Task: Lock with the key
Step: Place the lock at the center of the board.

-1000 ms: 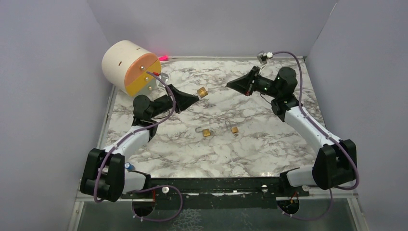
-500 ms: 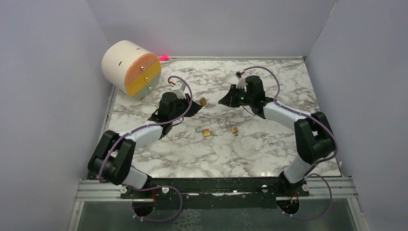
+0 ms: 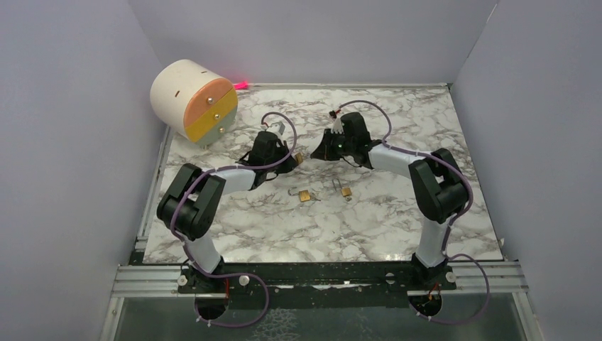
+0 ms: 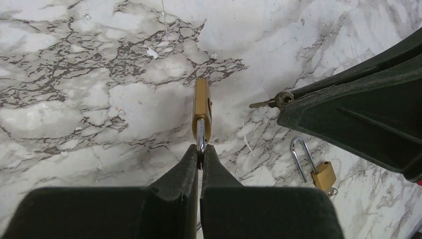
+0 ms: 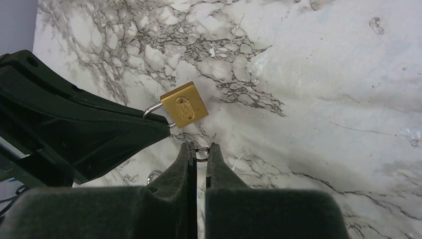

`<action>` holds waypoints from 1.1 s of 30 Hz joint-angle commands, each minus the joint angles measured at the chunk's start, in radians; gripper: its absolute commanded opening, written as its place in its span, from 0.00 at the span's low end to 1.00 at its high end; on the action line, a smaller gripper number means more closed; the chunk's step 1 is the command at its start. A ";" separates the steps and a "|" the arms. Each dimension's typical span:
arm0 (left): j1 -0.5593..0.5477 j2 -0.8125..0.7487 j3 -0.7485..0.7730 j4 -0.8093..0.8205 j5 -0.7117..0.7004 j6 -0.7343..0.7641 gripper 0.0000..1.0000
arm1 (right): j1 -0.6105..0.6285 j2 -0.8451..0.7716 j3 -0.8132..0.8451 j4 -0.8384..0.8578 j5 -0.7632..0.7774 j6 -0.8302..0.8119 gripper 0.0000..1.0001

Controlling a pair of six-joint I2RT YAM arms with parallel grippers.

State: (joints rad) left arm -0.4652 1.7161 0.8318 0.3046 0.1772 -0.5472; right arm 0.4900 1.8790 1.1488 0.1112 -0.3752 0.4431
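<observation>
A small brass padlock (image 4: 201, 107) hangs just above the marble table, and my left gripper (image 4: 200, 152) is shut on its silver shackle. In the right wrist view the same padlock (image 5: 184, 104) shows its flat face, sticking out past the left fingers (image 5: 99, 129). My right gripper (image 5: 201, 148) is shut on the key, of which the head and blade stick out past its tips. From the left wrist view the key (image 4: 271, 102) points at the padlock from the right, a short gap away. In the top view the left gripper (image 3: 293, 158) and the right gripper (image 3: 317, 152) nearly meet at mid-table.
Two more brass padlocks (image 3: 304, 196) (image 3: 346, 191) lie on the marble nearer the arms, one of them (image 4: 323, 174) with its shackle open. A cream drum with orange and yellow drawers (image 3: 193, 99) stands at the back left. Grey walls enclose the table.
Both arms have stretched forward and lowered, bringing the two grippers toward each other. The gap between the held padlock and the key has shrunk to a few centimetres.
</observation>
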 commanded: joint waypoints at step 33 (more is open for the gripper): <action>0.159 -0.233 0.103 -0.259 0.050 0.130 0.77 | 0.072 -0.208 -0.092 -0.059 0.135 -0.116 0.55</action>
State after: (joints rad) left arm -0.3782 1.6150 0.9283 0.1234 0.2176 -0.4610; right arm 0.5037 1.7969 1.1358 0.0578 -0.3050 0.3672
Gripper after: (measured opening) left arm 0.749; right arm 0.541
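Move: The left hand still holds the lock; its place on the board lies some 2 cm ahead, 2 cm right and about 4 cm below. One open lock lies about 10 cm back and 3 cm right of that hand, near table height. The right hand still holds the key, whose landing spot is about 2 cm ahead, 1 cm left and 5 cm below. From the right hand, the other open lock is about 9 cm back and 9 cm right. Easing forward, right and down by 1 to 2 cm, the left hand spreads its fingers wide and frees the lock's shackle, then lifts some 5 cm while swinging left. The right hand goes about 2.5 cm forward and 2 cm down, slightly left, opens about halfway to release the key beside the lock, then rises and draws back to the right. ##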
